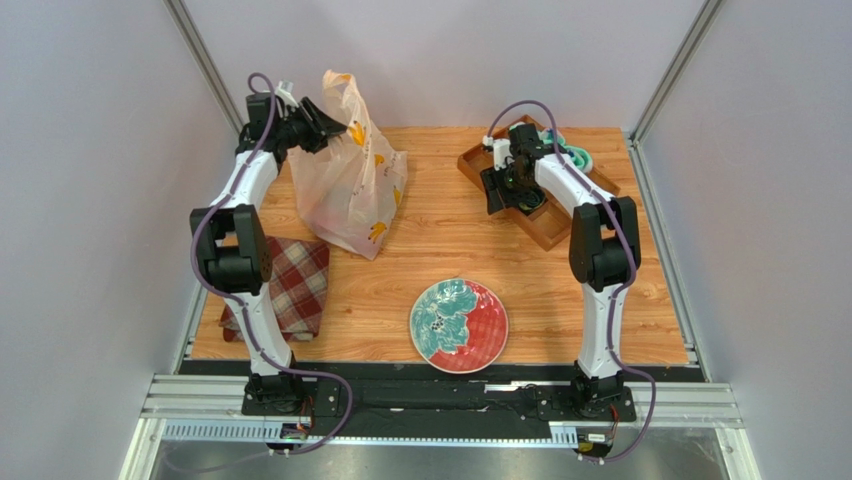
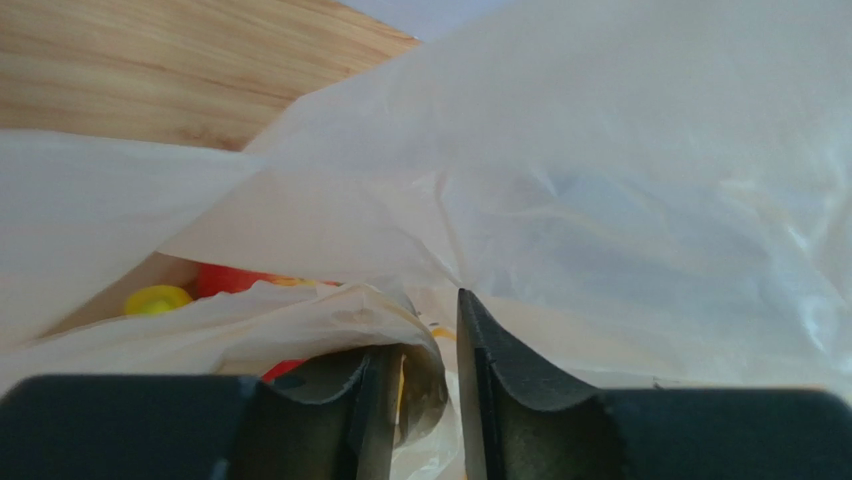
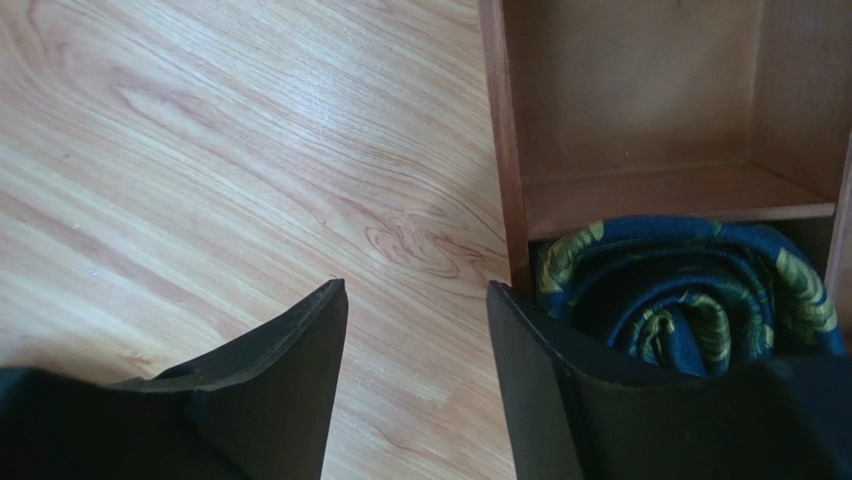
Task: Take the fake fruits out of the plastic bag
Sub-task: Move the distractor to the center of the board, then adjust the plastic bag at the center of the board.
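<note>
The plastic bag [image 1: 350, 190] stands upright at the back left of the table, one handle sticking up. My left gripper [image 1: 322, 122] is at its upper left edge. In the left wrist view the bag [image 2: 600, 200] fills the frame. A fold of its film drapes over one finger and lies between the jaws of my left gripper [image 2: 432, 330], which stand narrowly apart. Inside the bag's mouth I see fake fruits, one yellow [image 2: 155, 299] and one red [image 2: 235, 280]. My right gripper [image 1: 497, 190] [image 3: 415, 290] hangs open at the edge of a wooden tray, holding nothing.
A wooden tray [image 1: 470, 165] [image 3: 505, 150] sits at the back right, right beside my right fingers, with a blue-and-gold rolled cloth [image 3: 690, 290] inside. A teal-and-red plate [image 1: 459, 325] lies front centre. A red plaid cloth [image 1: 290, 285] lies front left.
</note>
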Tool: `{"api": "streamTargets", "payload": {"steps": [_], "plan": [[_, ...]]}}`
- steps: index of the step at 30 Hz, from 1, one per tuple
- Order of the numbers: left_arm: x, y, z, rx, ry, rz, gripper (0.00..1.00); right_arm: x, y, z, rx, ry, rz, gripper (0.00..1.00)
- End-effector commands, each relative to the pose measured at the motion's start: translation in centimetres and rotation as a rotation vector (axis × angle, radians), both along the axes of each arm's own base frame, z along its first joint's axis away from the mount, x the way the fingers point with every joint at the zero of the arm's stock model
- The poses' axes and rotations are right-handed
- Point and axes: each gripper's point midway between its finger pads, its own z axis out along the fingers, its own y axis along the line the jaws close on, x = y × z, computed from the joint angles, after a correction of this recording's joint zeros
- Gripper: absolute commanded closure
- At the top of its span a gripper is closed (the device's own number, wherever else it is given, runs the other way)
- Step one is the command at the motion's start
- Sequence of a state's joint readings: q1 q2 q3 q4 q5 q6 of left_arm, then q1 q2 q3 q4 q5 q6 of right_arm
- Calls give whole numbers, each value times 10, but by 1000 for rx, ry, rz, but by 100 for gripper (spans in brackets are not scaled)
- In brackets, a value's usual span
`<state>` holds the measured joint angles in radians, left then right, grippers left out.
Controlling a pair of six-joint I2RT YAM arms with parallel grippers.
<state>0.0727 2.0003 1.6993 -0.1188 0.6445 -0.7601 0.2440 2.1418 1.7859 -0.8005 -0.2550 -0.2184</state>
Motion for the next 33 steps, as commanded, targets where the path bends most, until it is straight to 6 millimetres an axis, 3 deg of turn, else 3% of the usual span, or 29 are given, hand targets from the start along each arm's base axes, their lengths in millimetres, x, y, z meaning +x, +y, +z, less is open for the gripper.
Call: {"api": "streamTargets", "payload": {"steps": [1, 3, 4, 6, 7, 11, 15, 16, 18, 19, 25, 33], "plan": [[-11, -18, 18, -4, -36, -28, 79, 12, 39, 105, 191, -151, 112, 35], [-30, -17, 17, -25, -10, -44, 100, 8, 70, 158, 327, -206, 163, 27], [-49, -16, 17, -32, 1, -47, 100, 15, 82, 199, 382, -300, 185, 25], [-72, -15, 20, -56, 3, -63, 100, 14, 103, 233, 484, -335, 188, 18], [-92, -15, 22, -62, 5, -66, 100, 21, 111, 252, 524, -396, 189, 16], [-143, -19, 26, -48, 8, -91, 100, 18, 153, 296, 718, -421, 211, 10], [-170, -18, 24, -3, -5, -97, 100, 8, 201, 313, 806, -432, 263, 8], [-176, -18, 23, 4, -5, -95, 100, 2, 221, 308, 789, -448, 299, 6], [-182, -17, 19, 23, -5, -92, 100, 8, 235, 311, 772, -495, 265, 3], [-189, -17, 14, 27, -1, -91, 100, 8, 252, 301, 786, -470, 257, 2], [-211, -14, 0, 40, 17, -52, 100, 2, 301, 298, 823, -506, 248, 0], [-224, -13, -4, 50, 23, -41, 100, -7, 341, 298, 902, -511, 210, 0]]}}
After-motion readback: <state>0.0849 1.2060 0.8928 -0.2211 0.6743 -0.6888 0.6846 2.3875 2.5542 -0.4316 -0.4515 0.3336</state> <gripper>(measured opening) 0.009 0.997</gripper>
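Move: The plastic bag's rim already lies between the left gripper's half-shut fingers, about 1 cm ahead and 1 cm down. The bag's standing handle rises some 4 cm straight ahead and 6 cm above; the checked cloth lies about 28 cm back, 14 cm left and 24 cm below. From the right gripper that handle is roughly 36 cm left, 11 cm ahead and 20 cm up, while the tray's middle sits 14 cm right, 9 cm ahead and 4 cm below. Close the left gripper fully to pinch the bag's rim, then pull that rim back towards the robot about 22 cm, roughly level with small dips and rises. Meanwhile free the right fingers from the tray's left edge, lift, then sweep left some 33 cm to the bag's handle, opening wide and rolling the hand's left side up about 45 degrees. ##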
